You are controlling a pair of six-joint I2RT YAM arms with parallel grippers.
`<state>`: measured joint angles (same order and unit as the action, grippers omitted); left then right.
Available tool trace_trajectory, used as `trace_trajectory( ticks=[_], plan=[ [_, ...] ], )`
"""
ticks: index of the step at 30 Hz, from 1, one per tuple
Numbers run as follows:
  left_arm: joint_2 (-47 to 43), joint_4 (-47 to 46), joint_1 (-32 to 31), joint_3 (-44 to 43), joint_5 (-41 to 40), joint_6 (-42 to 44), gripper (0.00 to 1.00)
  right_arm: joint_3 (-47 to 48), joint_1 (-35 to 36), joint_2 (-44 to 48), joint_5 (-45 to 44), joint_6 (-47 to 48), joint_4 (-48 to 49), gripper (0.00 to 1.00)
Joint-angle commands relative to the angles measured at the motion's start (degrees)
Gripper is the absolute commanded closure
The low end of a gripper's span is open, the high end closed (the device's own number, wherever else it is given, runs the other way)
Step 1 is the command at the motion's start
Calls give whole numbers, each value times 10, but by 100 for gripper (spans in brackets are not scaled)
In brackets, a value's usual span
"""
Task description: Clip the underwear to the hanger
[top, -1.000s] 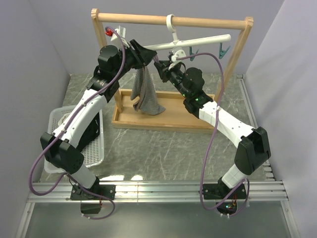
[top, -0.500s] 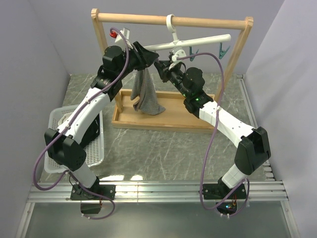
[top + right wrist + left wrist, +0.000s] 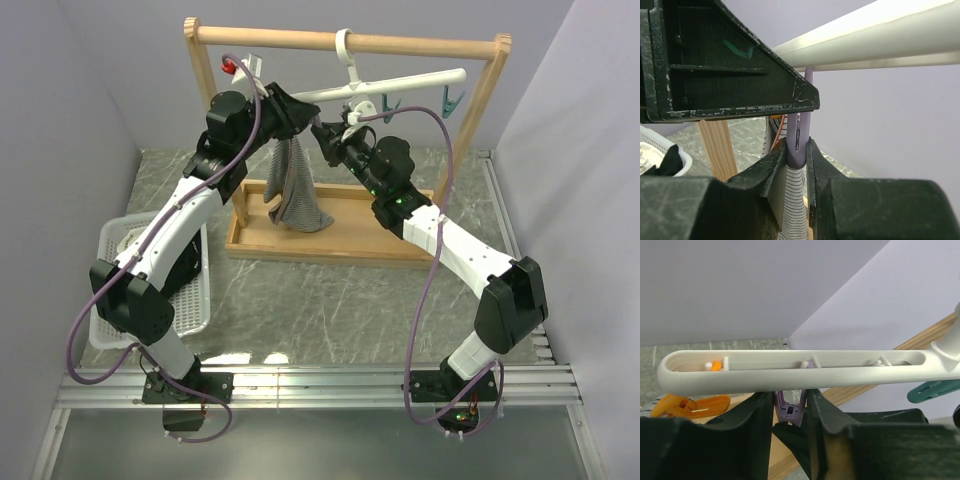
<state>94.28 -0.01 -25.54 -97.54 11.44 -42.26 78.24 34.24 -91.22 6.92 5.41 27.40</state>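
The white hanger (image 3: 400, 86) hangs by its hook from the wooden rod. In the left wrist view its bar (image 3: 800, 371) runs across, with an orange clip (image 3: 690, 405), a purple clip (image 3: 790, 409) and a teal clip (image 3: 932, 390) below it. My left gripper (image 3: 300, 118) is closed on the purple clip's upper end, just under the bar. My right gripper (image 3: 322, 135) meets it from the right. In the right wrist view its fingers pinch the purple clip's lower tip (image 3: 797, 142), and the striped grey underwear (image 3: 797, 210) hangs behind it. The underwear (image 3: 293, 190) hangs down over the tray.
The big wooden frame (image 3: 350, 42) stands on a wooden tray base (image 3: 340, 238) at the back. A white basket (image 3: 195, 305) at the left holds a black garment (image 3: 185, 265) and whitish cloth (image 3: 128, 240). Two teal clips (image 3: 453, 101) dangle near the hanger's right end.
My left arm was already at the hanger's purple clip a second ago and has barely moved since. The right arm and the underwear have not moved.
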Motion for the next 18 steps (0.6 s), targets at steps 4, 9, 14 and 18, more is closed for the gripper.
trace_trajectory(
  ticks=[4, 9, 14, 18],
  plan=[
    [-8, -37, -1, -27, 7, 10, 99, -4, 0, 27, 14, 4, 6, 100],
    [-8, -37, -1, -25, 10, 9, 100, -17, 0, 38, 11, -2, -1, 57],
    [-9, -37, 0, -25, 11, 10, 100, -88, 0, 81, 48, 16, -20, 49],
    [-9, -38, 0, -24, 11, 7, 100, -168, 16, 107, 66, 91, -13, 47]
  ],
)
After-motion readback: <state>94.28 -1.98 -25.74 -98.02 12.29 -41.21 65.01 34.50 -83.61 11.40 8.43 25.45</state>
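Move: The purple clip hangs under the hanger bar between the left hand's part-open fingers, its middle practically at that hand point, about 1 cm below it. The right hand still grips the clip's lower end, so the clip's middle is some 2 cm above the right hand point. From the left hand, the orange clip is about 5 cm left and 1 cm back, the underwear hangs 5 cm left, 1 cm back and some 15 cm down, and a teal clip is roughly 16 cm right and 2 cm farther out. The purple clip passes from one hand to the other: the left fingers, already around it just under the bar, close until nearly shut and pinch it, rising about 1 cm as they do. Only then do the right fingers open, let go of its lower end, and drop away below it, some 6 cm down and 4 cm back, picking up speed. ##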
